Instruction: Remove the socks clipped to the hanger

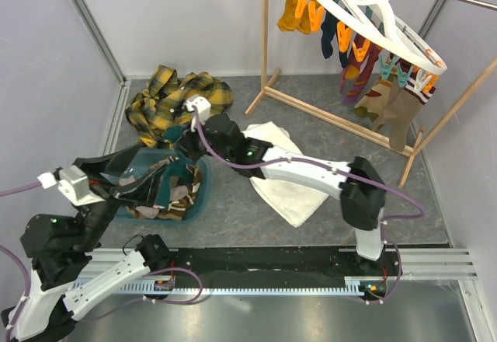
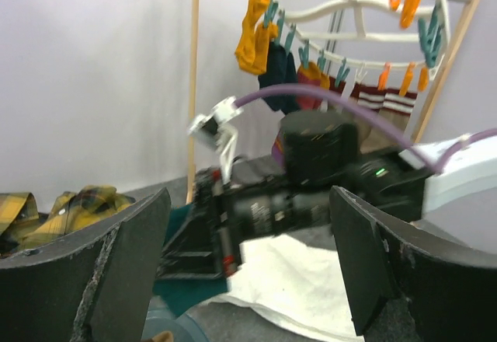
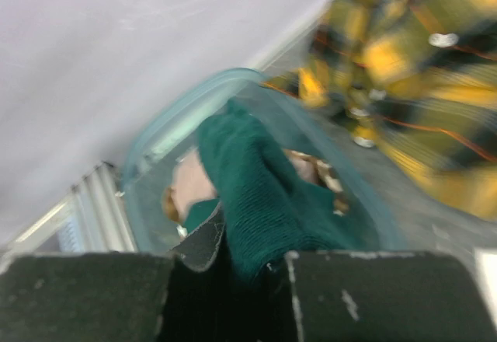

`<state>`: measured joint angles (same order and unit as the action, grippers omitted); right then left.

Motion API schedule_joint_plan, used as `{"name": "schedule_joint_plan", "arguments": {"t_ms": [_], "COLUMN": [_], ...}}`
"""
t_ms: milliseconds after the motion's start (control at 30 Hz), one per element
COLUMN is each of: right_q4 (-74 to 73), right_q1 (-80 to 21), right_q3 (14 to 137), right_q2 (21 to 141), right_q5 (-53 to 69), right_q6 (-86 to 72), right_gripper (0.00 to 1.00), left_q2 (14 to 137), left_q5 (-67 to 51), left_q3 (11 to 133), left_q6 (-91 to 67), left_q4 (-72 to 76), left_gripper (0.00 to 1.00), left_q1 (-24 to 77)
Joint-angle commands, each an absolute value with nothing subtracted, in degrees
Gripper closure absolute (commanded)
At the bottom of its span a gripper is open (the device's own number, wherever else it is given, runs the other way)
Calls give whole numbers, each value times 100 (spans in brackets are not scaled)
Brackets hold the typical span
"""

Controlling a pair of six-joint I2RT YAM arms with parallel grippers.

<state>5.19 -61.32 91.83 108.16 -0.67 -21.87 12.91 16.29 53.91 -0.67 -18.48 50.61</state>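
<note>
The white hanger (image 1: 388, 27) hangs at the back right, and several socks (image 1: 373, 85) are clipped under it. It also shows in the left wrist view, where the hanger (image 2: 365, 12) has orange and dark socks (image 2: 252, 35) dangling from it. My right gripper (image 1: 180, 144) reaches left over the blue basin (image 1: 203, 194). In the right wrist view this gripper (image 3: 252, 260) is shut on a dark teal sock (image 3: 256, 194), which hangs over the basin's rim (image 3: 178, 116). My left gripper (image 1: 151, 177) hovers over the basin. Its jaws (image 2: 248, 202) are wide open and hold nothing.
Several socks lie in the basin. A yellow-black plaid shirt (image 1: 175, 101) is heaped behind it. A white towel (image 1: 287, 190) lies under my right arm. The wooden rack frame (image 1: 334, 116) stands at the back right, and metal rails run along the walls.
</note>
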Motion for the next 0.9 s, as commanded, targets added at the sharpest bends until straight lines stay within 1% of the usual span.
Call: {"name": "schedule_joint_plan", "arguments": {"t_ms": [0, 33, 100, 133, 233, 300, 400, 467, 500, 633, 667, 700, 767, 833, 867], "right_q4": [1080, 1142, 1213, 1169, 748, 433, 334, 308, 282, 123, 88, 79, 18, 9, -209], "right_q1": [-6345, -6407, -6451, -6503, -6574, -6592, -6574, -6583, -6574, -6574, -6574, -6574, -6574, -6574, -6574], "right_q3": [10115, 10203, 10528, 10825, 11371, 11487, 11365, 11329, 11320, 11277, 11242, 11163, 11083, 10969, 10951], "right_q2": [11758, 12177, 12645, 13152, 14067, 14334, 14327, 14221, 14108, 13764, 13677, 13476, 13264, 12939, 12737], "right_q5": [667, 868, 1202, 1448, 1643, 1556, 1327, 1301, 1275, 1125, 1108, 1055, 1020, 984, 984], "right_q6": [-2820, -2917, -3102, -3250, -3366, -3331, -3296, -3139, -3085, -2883, -2865, -2857, -2856, -2839, -2821], "right_gripper": [83, 82, 81, 80, 76, 74, 62, 56, 49, 38, 34, 29, 24, 16, 2], "left_q2": [1073, 1046, 1020, 1011, 1063, 1081, 1151, 1169, 1169, 1178, 1195, 1195, 1195, 1178, 1143], "left_q5": [1591, 1652, 1696, 1740, 1837, 1872, 1898, 1907, 1916, 1942, 1942, 1934, 1960, 2012, 2047], "left_q3": [5704, 5721, 5713, 5713, 5660, 5634, 5625, 5608, 5599, 5607, 5625, 5634, 5651, 5651, 5660], "left_q6": [-167, -123, -79, -18, 148, 176, 211, 237, 237, 237, 237, 237, 246, 272, 281], "left_q4": [-2056, -2083, -2092, -2100, -2083, -2083, -2092, -2083, -2092, -2057, -2065, -2057, -2057, -2057, -2065], "left_gripper": [10, 10, 10, 10, 10, 10, 10, 9, 9, 9, 9, 9, 9, 9, 9], "left_q1": [5071, 5071, 5071, 5071, 5071, 5071, 5071, 5071, 5071, 5071, 5071, 5071, 5071, 5071, 5071]}}
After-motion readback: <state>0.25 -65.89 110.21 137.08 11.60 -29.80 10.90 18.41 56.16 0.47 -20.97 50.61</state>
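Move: My right hand already carries the dark green sock, and the middle of the blue bin with its sock pile lies about 12 cm to its left, 7 cm back and 22 cm below. The plaid shirt is heaped roughly 16 cm ahead of this hand and 5 cm left. The white towel lies some 25 cm to its right and 2 cm back. From my idle left hand the bin is about 8 cm ahead, 7 cm left and 40 cm down. I sweep my right hand left and then plunge it into the bin, ending the descent about 22 cm lower, 12 cm farther left and 5 cm back, while the fingers tip down and swing some 15 degrees counter-clockwise. I spread the fingers wide to let go of the green sock over the pile, then start back up by about 4 cm. ##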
